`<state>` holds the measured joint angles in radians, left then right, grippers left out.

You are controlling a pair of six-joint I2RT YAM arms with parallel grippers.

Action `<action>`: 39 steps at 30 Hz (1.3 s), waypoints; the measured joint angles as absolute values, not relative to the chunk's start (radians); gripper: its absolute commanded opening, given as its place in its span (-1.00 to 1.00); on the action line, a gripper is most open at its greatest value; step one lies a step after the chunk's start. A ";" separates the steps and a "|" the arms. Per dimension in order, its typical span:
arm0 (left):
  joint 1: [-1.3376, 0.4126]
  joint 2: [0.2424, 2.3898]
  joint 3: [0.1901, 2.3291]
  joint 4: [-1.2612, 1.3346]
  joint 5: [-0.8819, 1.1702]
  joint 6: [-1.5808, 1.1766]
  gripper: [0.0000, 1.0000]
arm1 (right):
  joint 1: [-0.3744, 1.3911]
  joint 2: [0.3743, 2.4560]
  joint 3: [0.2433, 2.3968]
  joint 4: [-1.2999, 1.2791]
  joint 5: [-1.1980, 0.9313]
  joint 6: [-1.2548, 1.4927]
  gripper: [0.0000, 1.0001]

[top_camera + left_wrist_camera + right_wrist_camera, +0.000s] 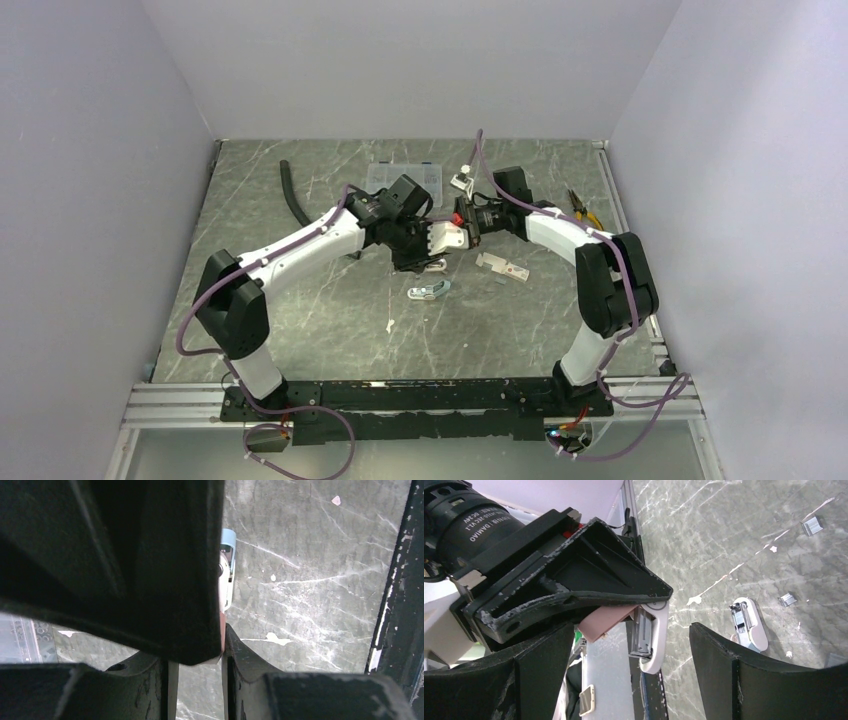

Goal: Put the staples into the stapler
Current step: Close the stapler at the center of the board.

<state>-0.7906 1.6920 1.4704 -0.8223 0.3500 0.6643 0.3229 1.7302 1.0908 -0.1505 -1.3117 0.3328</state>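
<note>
My left gripper [420,255] is shut on a small pink stapler [606,620]. The stapler's white top arm [655,640] is swung open and its grey magazine [642,632] is bared. In the left wrist view the stapler is mostly hidden behind the dark mass of the right gripper. My right gripper [631,645] stands open just in front of the stapler, touching nothing; in the top view the right gripper [462,235] faces the left one. Two short silvery staples [812,526] [787,599] lie loose on the table.
A second, pale blue stapler [430,290] [749,625] [227,570] lies open on the table below the grippers. A white carton [505,268] lies to its right. At the back lie a clear compartment box [405,178], a black hose [293,190] and pliers [583,208].
</note>
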 measured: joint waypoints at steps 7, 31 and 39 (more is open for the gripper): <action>-0.791 1.714 1.473 -0.802 0.336 0.658 -0.95 | 0.339 1.730 1.088 -0.118 -1.315 0.355 0.73; -0.794 1.734 1.477 -0.788 0.258 0.607 -0.95 | 0.339 1.817 1.101 -0.129 -1.296 0.307 -0.45; -0.793 1.734 1.465 -0.759 0.254 0.591 -0.95 | 0.331 1.817 1.101 -0.118 -1.293 0.306 -0.96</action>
<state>-0.7933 1.7336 1.4651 -0.7589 0.2543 0.5915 0.3313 1.8172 1.1011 -0.1181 -1.2926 0.3061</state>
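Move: The pink stapler is already in the left hand's grip, its middle about 2 cm right of that hand point and 1 cm lower. From the right hand it lies about 1 cm to the left, 1 cm back and 1 cm below, between the open jaws with its cap still raised. The blue stapler is on the table some 3 cm back, 1 cm right and 12 cm below the left hand; the staple box is roughly 10 cm right, 1 cm ahead and 14 cm below the right hand. Down by nearly 3 cm goes the right hand, still pointing left, its wide jaws closing by more than half until they pinch the pink cap against the white base from above and below. The left hand keeps its grip, easing about 2 cm forward and 1.5 cm down with a slight counter-clockwise turn; the right drifts 1 cm forward late on. ##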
